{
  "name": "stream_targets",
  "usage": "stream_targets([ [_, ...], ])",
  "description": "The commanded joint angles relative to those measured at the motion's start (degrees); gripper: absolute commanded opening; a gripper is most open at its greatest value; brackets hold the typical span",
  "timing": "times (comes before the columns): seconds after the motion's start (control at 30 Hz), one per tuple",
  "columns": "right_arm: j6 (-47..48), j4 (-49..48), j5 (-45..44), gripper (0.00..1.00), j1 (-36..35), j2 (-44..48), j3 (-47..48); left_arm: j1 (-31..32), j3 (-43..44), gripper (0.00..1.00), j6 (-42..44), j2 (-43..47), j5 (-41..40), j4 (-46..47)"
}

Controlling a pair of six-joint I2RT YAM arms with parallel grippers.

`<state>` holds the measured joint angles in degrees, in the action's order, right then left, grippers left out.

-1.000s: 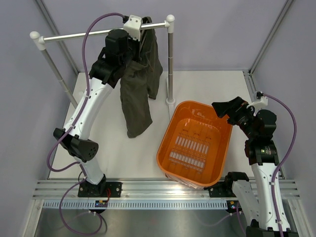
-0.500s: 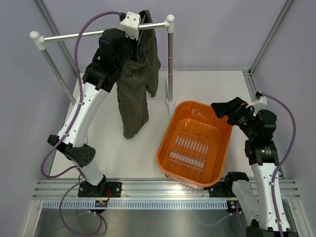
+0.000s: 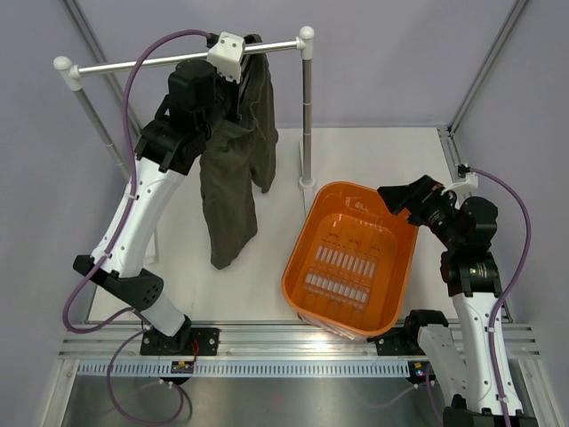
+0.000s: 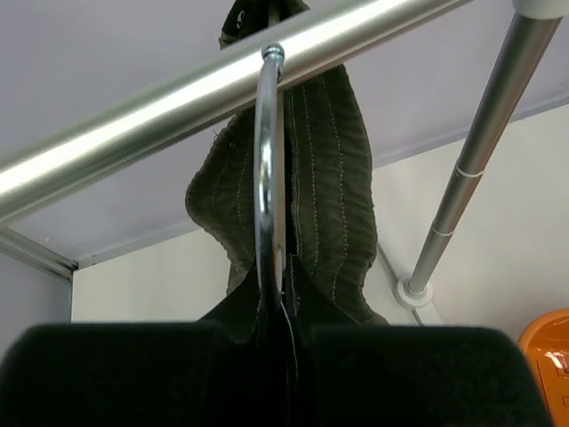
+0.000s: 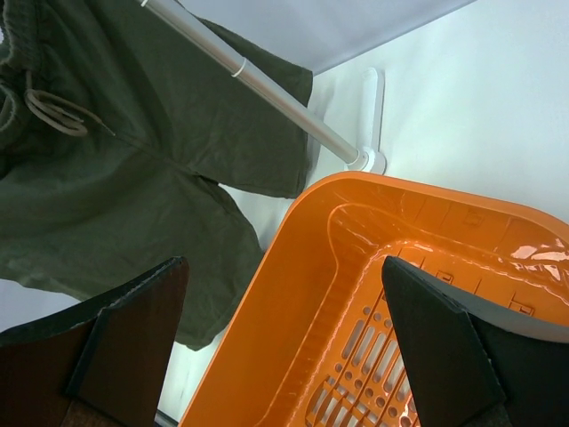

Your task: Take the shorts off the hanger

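Observation:
The dark olive shorts [image 3: 233, 173] hang from the hanger, off the silver rail [image 3: 160, 60], with both legs dangling over the white table. Only the hanger's metal hook [image 4: 266, 151] and a strip of its body show, the hook off the rail [image 4: 160, 133]; the rest of the hanger is hidden in cloth. My left gripper [image 3: 242, 76] sits just under the rail, shut [image 4: 284, 356] on the base of the hook. My right gripper [image 3: 404, 197] hovers open [image 5: 284, 267] over the far right rim of the orange basket [image 5: 356, 294], apart from the shorts [image 5: 116, 178].
The orange basket [image 3: 351, 258] stands right of the shorts. The rail's right post [image 3: 307, 107] and its foot rise between the shorts and the basket. A slanted left post [image 3: 102, 133] runs behind my left arm. Grey walls close in the back and sides.
My left arm has moved left, taking the hook and the shorts with it; the legs now hang further left. The right arm has not moved.

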<state>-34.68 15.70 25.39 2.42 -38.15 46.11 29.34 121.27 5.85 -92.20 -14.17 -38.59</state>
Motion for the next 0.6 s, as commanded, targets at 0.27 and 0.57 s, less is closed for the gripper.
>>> stream_targets([
  [0.27, 2.7, -1.0, 9.4, 0.98, 0.1, -3.7, 4.3, 1.4, -1.6, 0.0, -2.7, 4.5, 0.3, -2.7],
  [0.57, 7.5, 1.9, -0.1, 0.94, -16.5, -11.8, 13.6, 3.3, -10.1, 0.0, -5.6, 12.9, 1.1, -5.6],
])
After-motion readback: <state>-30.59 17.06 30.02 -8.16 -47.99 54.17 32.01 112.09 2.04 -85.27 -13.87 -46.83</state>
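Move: The shorts hang on the hanger, whose hook neck the left hand already pinches, their middle some 17 cm below that hand and 2 cm back. The rail runs about 6 cm ahead of the left hand and 4 cm above it; the rail's right post stands some 14 cm to the right and 6 cm ahead. For the right hand, empty and open, the shorts lie about 30 cm left, 10 cm ahead, roughly level; the orange basket's middle sits 9 cm left, 4 cm back and 25 cm below. Shorts and hanger are carried down and back from the rail: the left hand keeps its shut grip on the hook's neck, sinks about 5 cm while tipping its fingers some 10 degrees down, and draws back nearly as far, mostly late on. The right hand stays open and sweeps left above the basket towards the shorts, slowly then fast, about 6 cm, turning counter-clockwise without touching them. ##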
